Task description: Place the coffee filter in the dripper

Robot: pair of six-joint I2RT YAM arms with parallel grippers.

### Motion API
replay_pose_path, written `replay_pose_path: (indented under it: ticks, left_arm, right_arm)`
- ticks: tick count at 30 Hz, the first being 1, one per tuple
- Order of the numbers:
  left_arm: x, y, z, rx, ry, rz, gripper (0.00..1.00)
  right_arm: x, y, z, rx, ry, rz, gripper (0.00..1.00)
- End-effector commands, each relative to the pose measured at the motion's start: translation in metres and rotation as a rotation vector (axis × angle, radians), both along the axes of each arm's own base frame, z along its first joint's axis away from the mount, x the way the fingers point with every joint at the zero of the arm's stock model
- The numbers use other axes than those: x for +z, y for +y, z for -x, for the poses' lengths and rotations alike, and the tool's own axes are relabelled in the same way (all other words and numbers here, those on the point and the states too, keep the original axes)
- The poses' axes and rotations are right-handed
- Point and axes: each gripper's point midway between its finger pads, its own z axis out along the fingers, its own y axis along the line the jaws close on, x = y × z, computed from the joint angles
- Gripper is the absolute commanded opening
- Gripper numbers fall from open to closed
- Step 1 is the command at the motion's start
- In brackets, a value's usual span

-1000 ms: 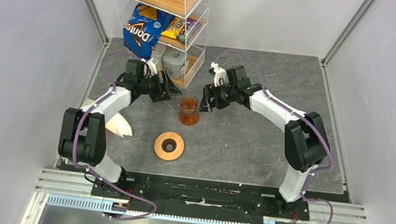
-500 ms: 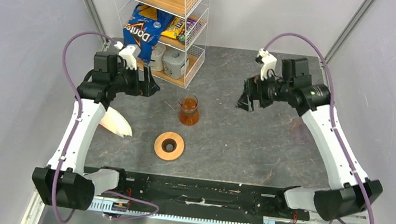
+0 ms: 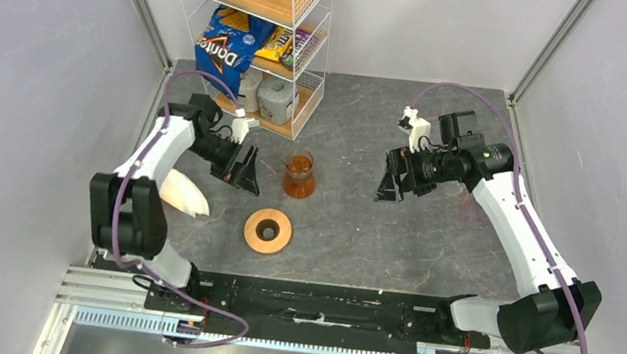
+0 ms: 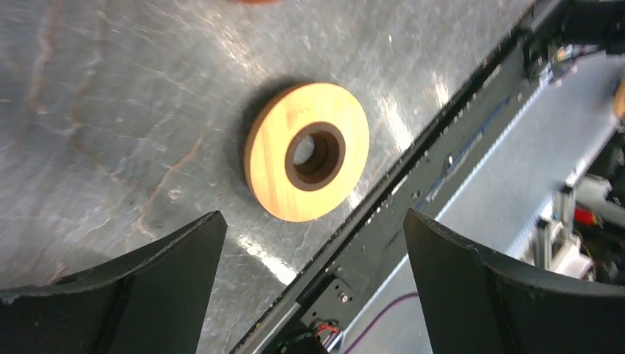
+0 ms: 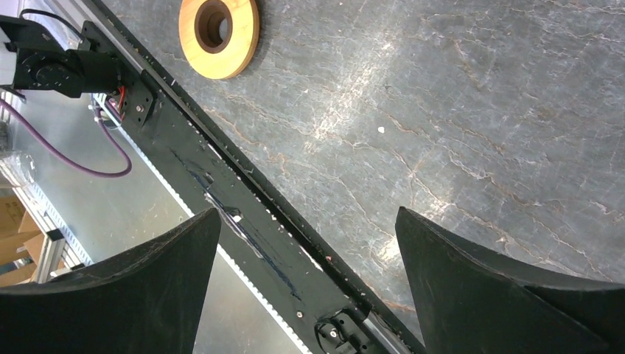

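The dripper [image 3: 268, 230] is an orange-brown ring with a dark centre hole, and it stands on the grey table near the front. It also shows in the left wrist view [image 4: 307, 151] and the right wrist view [image 5: 219, 33]. The coffee filter is out of view as a single sheet. My left gripper [image 3: 243, 173] [image 4: 313, 217] hangs open and empty just behind and left of the dripper. My right gripper [image 3: 390, 181] [image 5: 307, 214] is open and empty too, off to the right over bare table.
A glass beaker of amber liquid [image 3: 298, 175] stands behind the dripper, between the two grippers. A cream-white pile of filters [image 3: 183, 193] lies at the left. A wire shelf rack [image 3: 259, 37] with snack bags stands at the back left. The black base rail [image 3: 313, 306] runs along the near edge.
Both grippers have drawn away from the beaker and opened wide. The left then swung back down towards the dripper, and the right settled higher up at the right.
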Motion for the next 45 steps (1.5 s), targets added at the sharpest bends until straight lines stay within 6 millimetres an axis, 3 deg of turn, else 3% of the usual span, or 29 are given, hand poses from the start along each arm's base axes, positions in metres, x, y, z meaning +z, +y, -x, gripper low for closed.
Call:
replay_pose_path:
  ticks: [1,6,12,20,30,35,41,45]
  left_arm:
    - [-0.019,-0.012,0.019,-0.179,0.067,0.125,0.96]
    - [-0.05,-0.011,0.021,-0.198,0.128,0.127,0.8]
    - [-0.074,-0.013,0.01,-0.185,0.124,0.134,0.74]
    - [-0.101,-0.012,0.013,-0.218,0.193,0.145,0.65]
    - [-0.103,-0.019,0.017,-0.218,0.27,0.203,0.54]
    - [-0.101,-0.019,0.022,-0.225,0.272,0.213,0.42]
    - [-0.084,-0.023,0.024,-0.25,0.257,0.258,0.27]
    - [-0.072,-0.022,0.026,-0.27,0.238,0.257,0.11]
  right_arm:
    - [0.013,0.002,0.005,0.037,-0.023,-0.035,0.97]
    - [0.013,0.0,0.009,0.049,-0.028,-0.033,0.97]
    - [0.014,0.001,0.013,0.063,-0.017,-0.049,0.97]
    - [0.014,0.002,0.013,0.072,-0.02,-0.052,0.97]
    - [0.013,0.002,0.01,0.077,-0.018,-0.052,0.97]
    - [0.013,0.003,0.01,0.08,-0.017,-0.053,0.97]
    - [0.013,0.004,0.008,0.085,-0.018,-0.055,0.97]
    - [0.014,0.003,0.009,0.085,-0.02,-0.056,0.97]
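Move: Behind and to the right of the open left hand, the dripper stands on the table about 6 cm back, 6 cm right and roughly 12 cm below it, wooden collar up. The glass carafe is some 5 cm ahead of the hand, 12 cm to its right and 7 cm lower; the paper filters lie about 15 cm to its left, level with it and 12 cm below. From the right hand the dripper is around 26 cm left, 5 cm back and 20 cm below. Dropping about 11 cm and drawing back some 3 cm, the left hand comes down to the far-left rim of the dripper, its fingers swinging back and right by about 25 degrees. The gap narrows on the way down; then, nearly still, the fingers close on the wooden collar, one pad on its top and one underneath, and the hand rises about a centimetre at the end. ##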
